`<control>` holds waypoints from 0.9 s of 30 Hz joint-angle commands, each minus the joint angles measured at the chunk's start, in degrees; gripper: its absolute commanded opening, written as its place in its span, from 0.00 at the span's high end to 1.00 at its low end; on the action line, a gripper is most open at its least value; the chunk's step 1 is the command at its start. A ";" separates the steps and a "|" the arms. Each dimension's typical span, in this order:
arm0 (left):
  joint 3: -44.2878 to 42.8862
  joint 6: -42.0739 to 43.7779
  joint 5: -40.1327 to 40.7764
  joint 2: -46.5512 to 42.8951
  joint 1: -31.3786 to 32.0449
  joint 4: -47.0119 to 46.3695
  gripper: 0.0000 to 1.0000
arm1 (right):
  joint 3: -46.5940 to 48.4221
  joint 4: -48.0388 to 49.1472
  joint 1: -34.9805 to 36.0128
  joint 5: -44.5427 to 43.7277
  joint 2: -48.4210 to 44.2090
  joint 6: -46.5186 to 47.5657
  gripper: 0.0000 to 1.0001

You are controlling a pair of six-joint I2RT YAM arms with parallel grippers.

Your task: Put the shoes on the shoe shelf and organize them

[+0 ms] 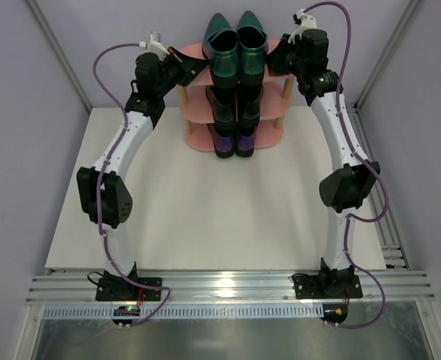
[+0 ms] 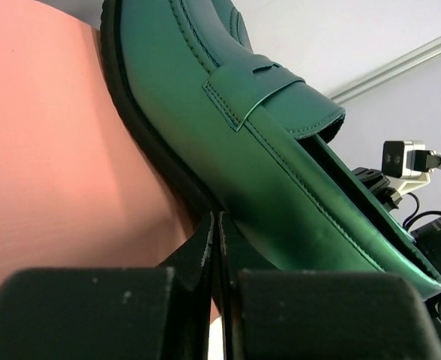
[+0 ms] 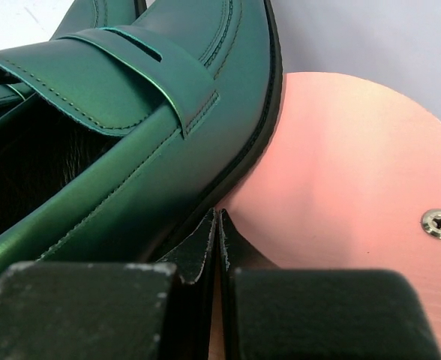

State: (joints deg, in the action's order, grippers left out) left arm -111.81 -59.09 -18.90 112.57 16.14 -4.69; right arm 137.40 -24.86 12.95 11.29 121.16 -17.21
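The pink shoe shelf [image 1: 193,52] stands at the back of the table with all three pairs on it. The teal-green shoes [image 1: 235,46] sit on the top board, the black shoes [image 1: 234,105] on the middle one, and the purple shoes [image 1: 232,142] at the bottom. My left gripper [image 1: 201,67] is shut and empty, its tips at the left teal shoe's sole [image 2: 280,150] over the top board [image 2: 48,150]. On the other side, my right gripper [image 1: 272,61] is also shut and empty, tips at the right teal shoe's sole edge [image 3: 130,112] above the board [image 3: 355,165].
A screw head [image 3: 439,223] sits in the top board near its right end. Light wooden posts [image 1: 286,91] join the boards. The white tabletop [image 1: 220,217] lies in front of the shelf, walled in by grey panels and metal frame rails [image 1: 228,285].
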 commanded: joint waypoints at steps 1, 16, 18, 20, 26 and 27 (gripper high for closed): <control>1.42 1.79 -0.97 -2.45 0.38 0.64 1.00 | 0.94 0.25 3.57 3.57 -0.84 0.25 0.96; -7.72 0.20 -2.20 3.62 -0.67 2.84 1.00 | -8.47 3.07 3.49 -11.03 -10.16 2.36 0.96; -7.64 0.46 -2.20 3.44 -1.20 3.02 1.00 | -8.99 2.98 3.31 -14.97 -10.95 2.36 0.96; -7.37 0.64 -2.64 3.09 -2.86 3.19 1.00 | -11.00 3.06 3.13 -17.95 -12.17 2.10 0.96; 0.53 -0.76 -3.87 -3.84 -9.71 -0.49 0.47 | -28.05 12.79 2.08 -31.75 -24.91 0.95 0.96; 2.02 -0.85 -3.78 -4.98 -11.47 -0.93 0.38 | -29.98 13.95 1.91 -32.72 -26.84 1.30 0.96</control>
State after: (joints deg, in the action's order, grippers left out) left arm -113.56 -59.90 -21.74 112.51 9.26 -4.75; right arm 111.48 -18.59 15.53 -12.99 102.04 -16.21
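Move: Both hands have shut fingertips at the outer sides of the green pair. The left green shoe's middle lies about 4 cm right of the left hand, 3 cm ahead and 1 cm up; its mate is roughly 12 cm right, 4 cm ahead, as high. From the right hand, the right green shoe is some 5 cm left, 5 cm ahead and 2 cm up; the left one is about 13 cm left, 4 cm ahead, equally high. The left hand first eases forward about 2 cm beside the left green shoe, then swings away to the left by some 6 cm, rising slightly as its fingers open to about half, so its fingertips come free of the shoe's side. The right hand, fingers kept shut, comes free of the right green shoe and backs off about 5 cm towards its base and 6 cm to the right, turning some 20 degrees clockwise, most of it late and quickening. ##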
